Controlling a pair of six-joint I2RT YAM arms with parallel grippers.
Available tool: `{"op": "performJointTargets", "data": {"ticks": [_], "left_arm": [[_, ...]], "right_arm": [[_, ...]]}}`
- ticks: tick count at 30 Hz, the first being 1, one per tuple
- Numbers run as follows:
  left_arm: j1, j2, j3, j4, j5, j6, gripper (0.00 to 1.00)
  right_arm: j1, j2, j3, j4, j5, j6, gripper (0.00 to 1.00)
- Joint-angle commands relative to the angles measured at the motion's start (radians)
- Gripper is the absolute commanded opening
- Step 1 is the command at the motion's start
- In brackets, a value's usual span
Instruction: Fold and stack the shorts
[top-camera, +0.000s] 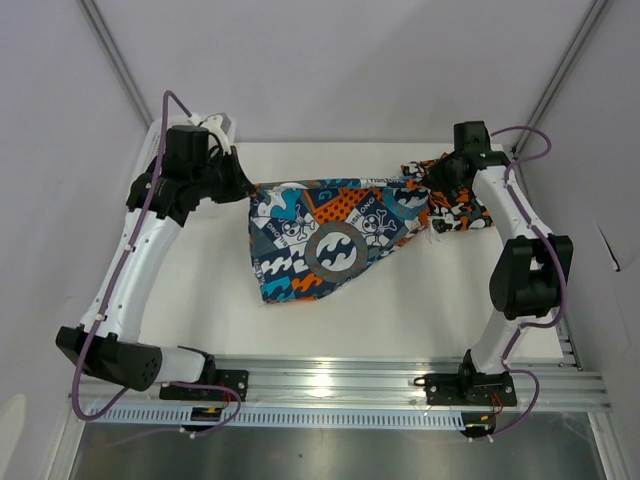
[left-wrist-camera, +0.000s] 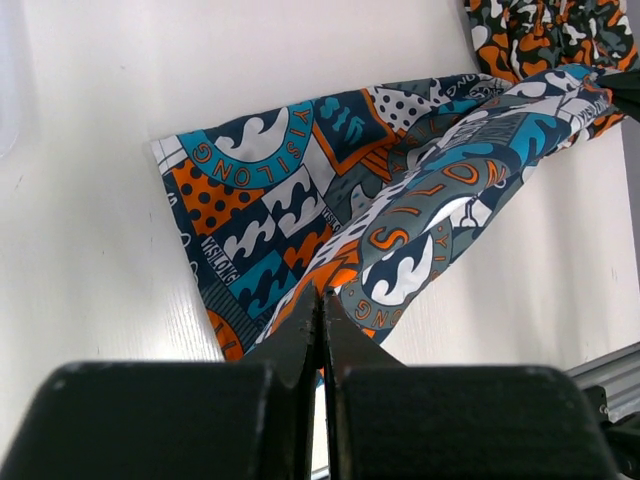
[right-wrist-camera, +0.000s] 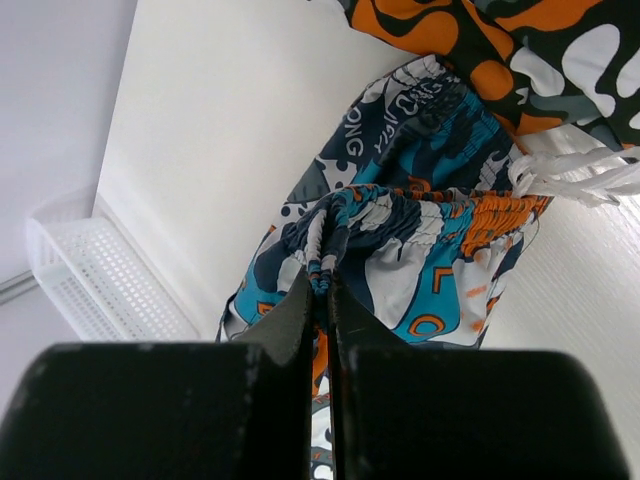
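Note:
The blue-teal cartoon-print shorts hang stretched between my two grippers above the white table, their lower part sagging onto it. My left gripper is shut on one edge of these shorts, with cloth pinched at the fingertips. On the other side, my right gripper is shut on the gathered waistband, which bunches between its tips. The orange, black and white camouflage shorts lie crumpled at the back right, just beside the right gripper.
A white mesh basket stands at the table's back left corner in the right wrist view. White drawstrings trail from the cartoon-print shorts' waistband. The metal rail with both arm bases runs along the near edge.

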Motion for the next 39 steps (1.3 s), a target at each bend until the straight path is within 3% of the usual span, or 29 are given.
{"op": "performJointTargets", "data": {"ticks": [1,11,29,32,34,35,36,37,38,39], "left_arm": [[0.018,0.027,0.028,0.0,-0.016,0.011,0.0],[0.02,0.112,-0.044,0.037,-0.082,-0.038,0.0],[0.066,0.348,0.013,0.119,-0.134,-0.103,0.0],[0.07,0.385,0.005,0.142,-0.139,-0.112,0.0],[0.07,0.405,0.008,0.162,-0.135,-0.114,0.1],[0.072,0.429,0.008,0.165,-0.135,-0.117,0.23],[0.072,0.44,0.011,0.17,-0.14,-0.118,0.48],[0.07,0.451,0.019,0.17,-0.157,-0.123,0.63],[0.072,0.459,0.019,0.172,-0.16,-0.124,0.76],[0.072,0.469,0.019,0.173,-0.166,-0.126,0.95]], "right_arm": [[-0.005,-0.017,0.053,0.033,0.015,0.017,0.0],[0.004,0.054,0.059,0.033,0.044,0.018,0.0],[0.026,0.245,0.183,0.099,0.049,0.022,0.0],[0.033,0.27,0.216,0.097,0.096,-0.001,0.09],[0.038,0.287,0.225,0.129,0.1,-0.008,0.18],[0.041,0.292,0.225,0.147,0.101,-0.018,0.42],[0.042,0.302,0.229,0.17,0.109,-0.018,0.55],[0.046,0.308,0.237,0.175,0.127,-0.021,0.78],[0.046,0.313,0.246,0.178,0.133,-0.038,0.85],[0.046,0.322,0.266,0.183,0.138,-0.049,0.88]]}}
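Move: Each hand already pinches one end of the blue shorts' waistband. The left's laying spot is about 10 cm ahead, 3 cm left and some 19 cm below; the right's is about 8 cm ahead, 1 cm left and 9 cm below. The white basket stands roughly 18 cm ahead and 24 cm left of the left hand; the folded orange-black shorts lie about 6 cm ahead and 12 cm right of the right hand, 10 cm below. Both hands lower the waistband forward, left about 16 cm down, right 6 cm, then open and release it. ##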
